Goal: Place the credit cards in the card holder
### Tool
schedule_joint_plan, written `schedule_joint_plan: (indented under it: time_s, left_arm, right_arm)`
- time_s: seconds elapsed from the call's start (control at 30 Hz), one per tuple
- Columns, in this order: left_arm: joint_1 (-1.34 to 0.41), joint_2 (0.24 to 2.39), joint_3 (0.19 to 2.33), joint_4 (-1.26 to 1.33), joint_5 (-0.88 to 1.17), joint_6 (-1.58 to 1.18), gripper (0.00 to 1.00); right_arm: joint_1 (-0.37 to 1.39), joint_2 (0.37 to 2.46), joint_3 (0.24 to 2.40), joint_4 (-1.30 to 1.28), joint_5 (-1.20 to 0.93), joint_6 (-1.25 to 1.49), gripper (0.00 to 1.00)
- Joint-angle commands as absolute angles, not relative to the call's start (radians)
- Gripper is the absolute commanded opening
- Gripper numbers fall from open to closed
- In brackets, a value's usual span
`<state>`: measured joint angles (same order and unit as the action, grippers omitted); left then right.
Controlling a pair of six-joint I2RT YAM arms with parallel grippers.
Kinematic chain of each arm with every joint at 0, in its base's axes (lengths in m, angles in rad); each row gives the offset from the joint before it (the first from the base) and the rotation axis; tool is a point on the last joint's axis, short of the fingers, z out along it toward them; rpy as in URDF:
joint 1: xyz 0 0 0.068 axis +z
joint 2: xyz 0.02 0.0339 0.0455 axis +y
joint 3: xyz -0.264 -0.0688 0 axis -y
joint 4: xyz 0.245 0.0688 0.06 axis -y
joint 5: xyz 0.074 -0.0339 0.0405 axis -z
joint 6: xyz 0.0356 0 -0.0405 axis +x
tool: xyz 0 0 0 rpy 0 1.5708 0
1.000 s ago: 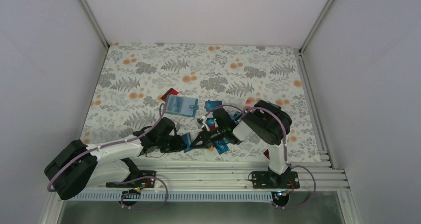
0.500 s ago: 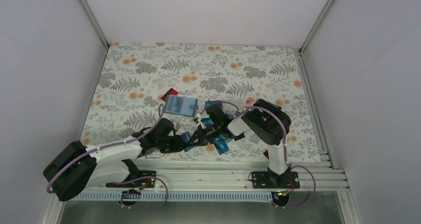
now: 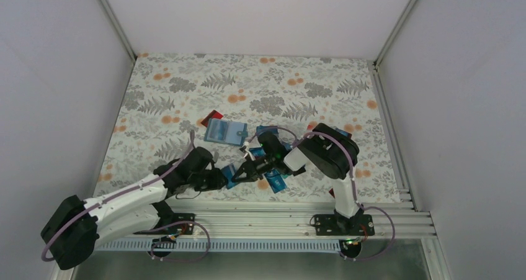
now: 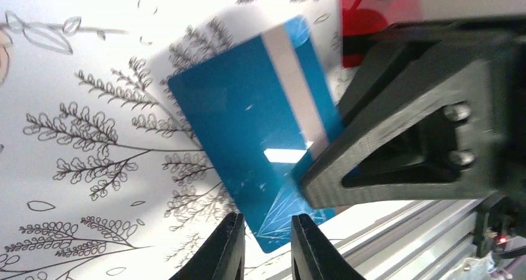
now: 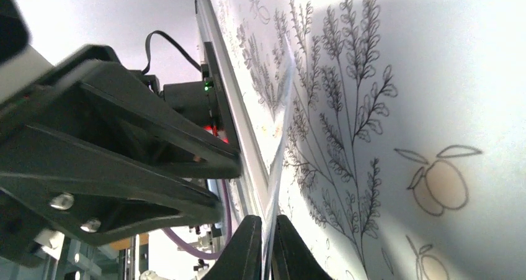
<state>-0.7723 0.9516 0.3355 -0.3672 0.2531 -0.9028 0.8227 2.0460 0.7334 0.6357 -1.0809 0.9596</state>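
Observation:
A glossy blue credit card (image 4: 260, 137) with a white stripe hangs tilted just above the floral cloth, and my right gripper (image 3: 242, 171) is shut on its edge. In the right wrist view that card (image 5: 277, 162) shows edge-on, pinched between the fingers of the right gripper (image 5: 267, 243). My left gripper (image 4: 270, 249) faces it with its jaws a narrow gap apart. The card's lower corner lies beyond that gap, clear of both fingers. The card holder (image 3: 226, 132) lies open further back, with its pale blue pockets up. More credit cards (image 3: 276, 182) lie scattered under the right arm.
A red card (image 3: 214, 115) lies just behind the holder, and another red card (image 4: 363, 25) shows beside the right gripper's finger. Blue cards (image 3: 267, 131) sit to the right of the holder. The aluminium rail (image 3: 279, 212) runs along the near edge, close below both grippers.
My right gripper has carried the blue card a little left and away from the rail, toward the left gripper. The left arm's elbow has swung down and left, and its gripper has stayed almost in place.

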Motion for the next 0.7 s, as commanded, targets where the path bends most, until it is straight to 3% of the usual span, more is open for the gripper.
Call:
schedule_joint_plan:
  time_s: [0.0,0.17,0.37,0.53,0.67]
  left_arm:
    - [-0.771,0.887,0.398,-0.463,0.212,-0.921,0.20]
    - [-0.759,0.826,0.448,-0.523,0.170,-0.933,0.24]
    - [-0.705,0.763,0.511,-0.532,0.158,-0.908,0.36]
    - [-0.619,0.753,0.550,-0.446,0.230,-0.872,0.44]
    - [-0.559,0.788,0.565,-0.315,0.335,-0.864,0.45]
  right_arm:
    - [0.803,2.096,0.681,0.676,-1.119,0.994,0.04]
    - [0.773,2.061,0.675,0.709,-1.158,1.022,0.04]
    - [0.691,1.954,0.686,0.643,-1.185,1.031,0.04]
    - [0.619,1.860,0.712,0.571,-1.203,1.024,0.04]
    - [0.567,1.797,0.728,0.546,-1.219,1.039,0.04]
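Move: The right hand holds a blue card upright. From that hand the card holder lies open on the table, about 16 cm ahead, 2 cm left and 3 cm lower; from the empty left hand it is some 16 cm ahead, 1 cm right and 3 cm lower. From the right hand, a loose red card is about 5 cm ahead and 10 cm right, blue cards are 16 cm ahead and 12 cm right, and the red card touching the holder's far edge is 21 cm ahead and 6 cm left. Straight up off the blue card's side and then also forward, the left hand climbs about 11 cm, tips its fingers outward some 20 degrees and spreads them roughly to half open. The right hand, still pinching the card with unchanged grip, slides a little right, then goes up and forward about 6 cm each, carrying it nearer the holder's near right corner. ##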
